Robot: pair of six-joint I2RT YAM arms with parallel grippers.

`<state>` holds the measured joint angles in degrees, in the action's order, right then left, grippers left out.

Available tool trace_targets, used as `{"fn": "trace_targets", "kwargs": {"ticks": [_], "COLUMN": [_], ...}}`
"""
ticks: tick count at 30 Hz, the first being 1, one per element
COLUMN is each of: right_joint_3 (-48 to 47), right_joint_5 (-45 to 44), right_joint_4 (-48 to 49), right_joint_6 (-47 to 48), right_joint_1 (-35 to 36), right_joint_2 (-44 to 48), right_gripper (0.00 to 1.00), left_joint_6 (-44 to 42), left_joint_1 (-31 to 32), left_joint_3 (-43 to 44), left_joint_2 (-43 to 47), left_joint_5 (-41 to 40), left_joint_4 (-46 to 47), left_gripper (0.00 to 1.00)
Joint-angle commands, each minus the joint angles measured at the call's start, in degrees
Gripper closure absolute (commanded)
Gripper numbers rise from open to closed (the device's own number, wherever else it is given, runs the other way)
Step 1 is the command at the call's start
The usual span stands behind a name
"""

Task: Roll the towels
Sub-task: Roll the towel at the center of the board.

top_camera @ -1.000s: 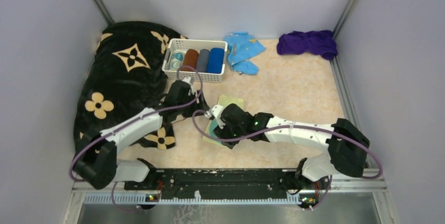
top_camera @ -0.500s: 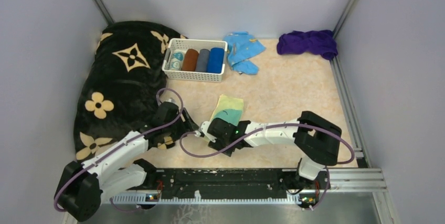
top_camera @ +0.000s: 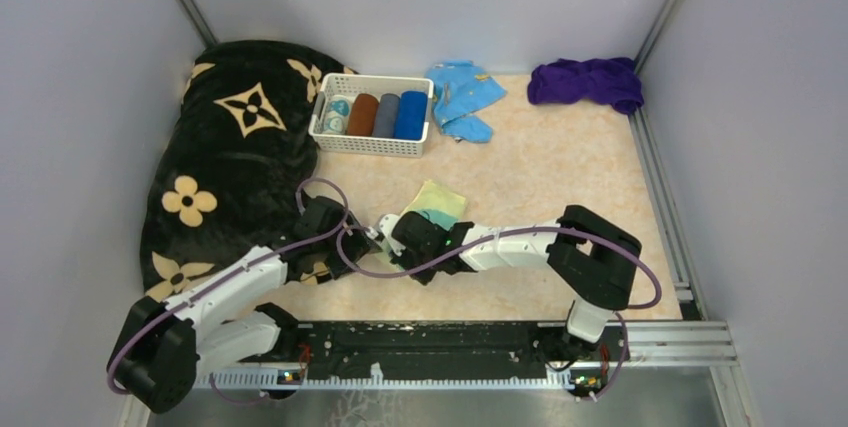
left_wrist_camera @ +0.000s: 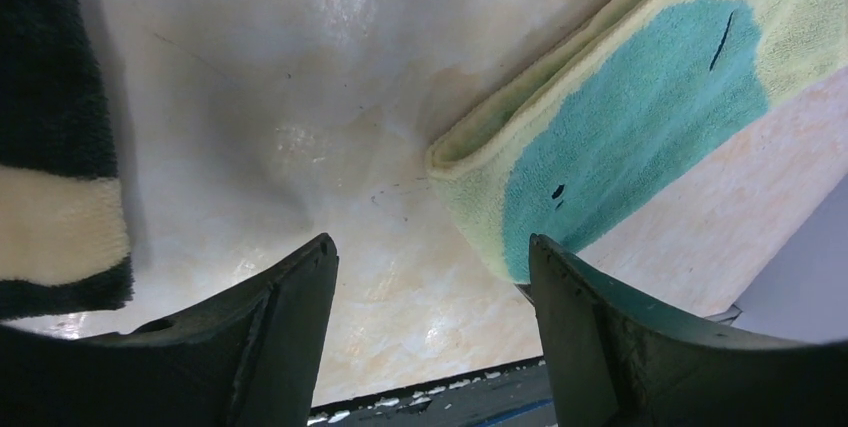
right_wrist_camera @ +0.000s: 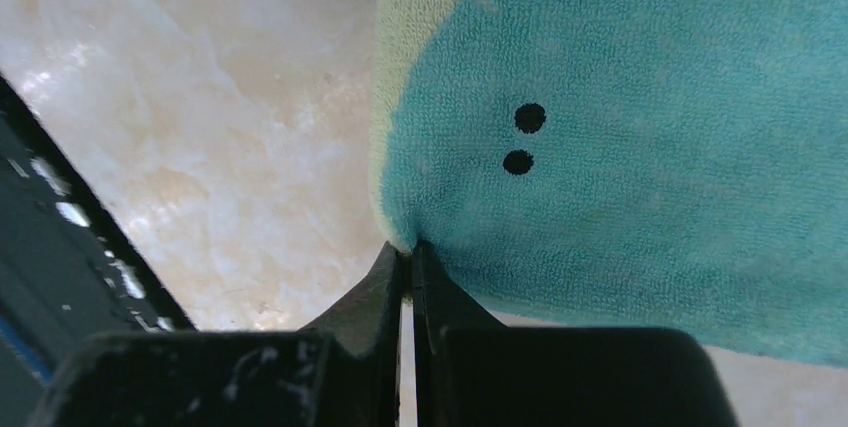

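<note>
The pale yellow towel with teal markings (top_camera: 432, 201) lies folded on the floor mid-table; its folded corner (left_wrist_camera: 640, 117) shows up close in the left wrist view. My right gripper (top_camera: 393, 236) is shut on the towel's near edge (right_wrist_camera: 640, 127), the cloth pinched at the fingertips (right_wrist_camera: 408, 252). My left gripper (top_camera: 362, 240) stands open just left of that corner, with bare floor between its fingers (left_wrist_camera: 430, 247). A dark purple towel (top_camera: 586, 81) sits bunched at the back right. A royal blue towel (top_camera: 411, 115) lies rolled in the basket.
A white basket (top_camera: 372, 146) holds several rolled cloths at the back. A black blanket with tan flowers (top_camera: 230, 147) fills the left side, its edge (left_wrist_camera: 50, 147) close to my left gripper. A light blue cloth (top_camera: 462, 97) lies beside the basket. Walls close in all round.
My left arm drew back from near the basket to the towel's near left corner. My right gripper slid left and shut on the towel's edge.
</note>
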<state>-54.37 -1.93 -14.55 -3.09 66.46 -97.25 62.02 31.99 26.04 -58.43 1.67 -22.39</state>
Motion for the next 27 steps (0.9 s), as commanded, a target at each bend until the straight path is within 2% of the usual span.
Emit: {"fn": "trace_targets", "kwargs": {"ticks": [1,10,20,25,27], "right_joint_3": [2.9,10.2,14.4,15.9,16.1], "right_joint_5": [13.9,27.4,31.6,34.1,34.9], "right_joint_4": [8.5,23.6,31.0,35.1,35.8], "right_joint_6": [-8.8,-21.5,-27.0,-29.6,-30.2], "right_joint_1": [-3.4,-10.3,-14.3,-15.4,-15.6], "right_joint_2": [0.8,2.0,2.0,2.0,2.1], "right_gripper": [1.0,1.0,1.0,1.0,1.0], "left_joint_6": [3.9,9.3,12.1,12.8,13.2], "left_joint_1": [-0.2,0.1,1.3,2.0,2.0], "left_joint_3": [0.9,-0.3,1.6,1.9,1.9], "left_joint_2": [-1.8,-2.6,-8.3,-11.7,-12.8], "left_joint_5": [4.1,5.6,5.1,3.2,2.4], "left_joint_4": [2.0,3.1,7.9,9.0,9.4], "left_gripper": [0.24,0.26,0.37,0.46,0.54]}}
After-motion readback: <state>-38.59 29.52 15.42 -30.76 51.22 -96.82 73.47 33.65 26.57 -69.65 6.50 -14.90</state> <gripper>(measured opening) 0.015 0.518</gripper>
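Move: The towel's near-left corner lies about 3 cm to the left hand's right, level with it fore and aft and some 3 cm below. Beyond its fingers on the other side, the blanket corner is roughly 8 cm to its left and 2 cm back, while the basket stands about 28 cm straight ahead. From the right hand, already shut on the near-right corner, the near-left corner is about 4 cm left, 4 cm ahead and 1 cm lower. Keeping its pinch on the near-right corner of the towel almost in place, the right hand turns by about 45 degrees, laying over so that its fingers, steeply down before, end pointing mostly to the left. Meanwhile the left hand comes in over the near-left corner, about 3 cm to its right and then 2 cm down, its fingers tipping slightly back towards the base and closing from wide to about half open around that corner, without yet pinching it. ##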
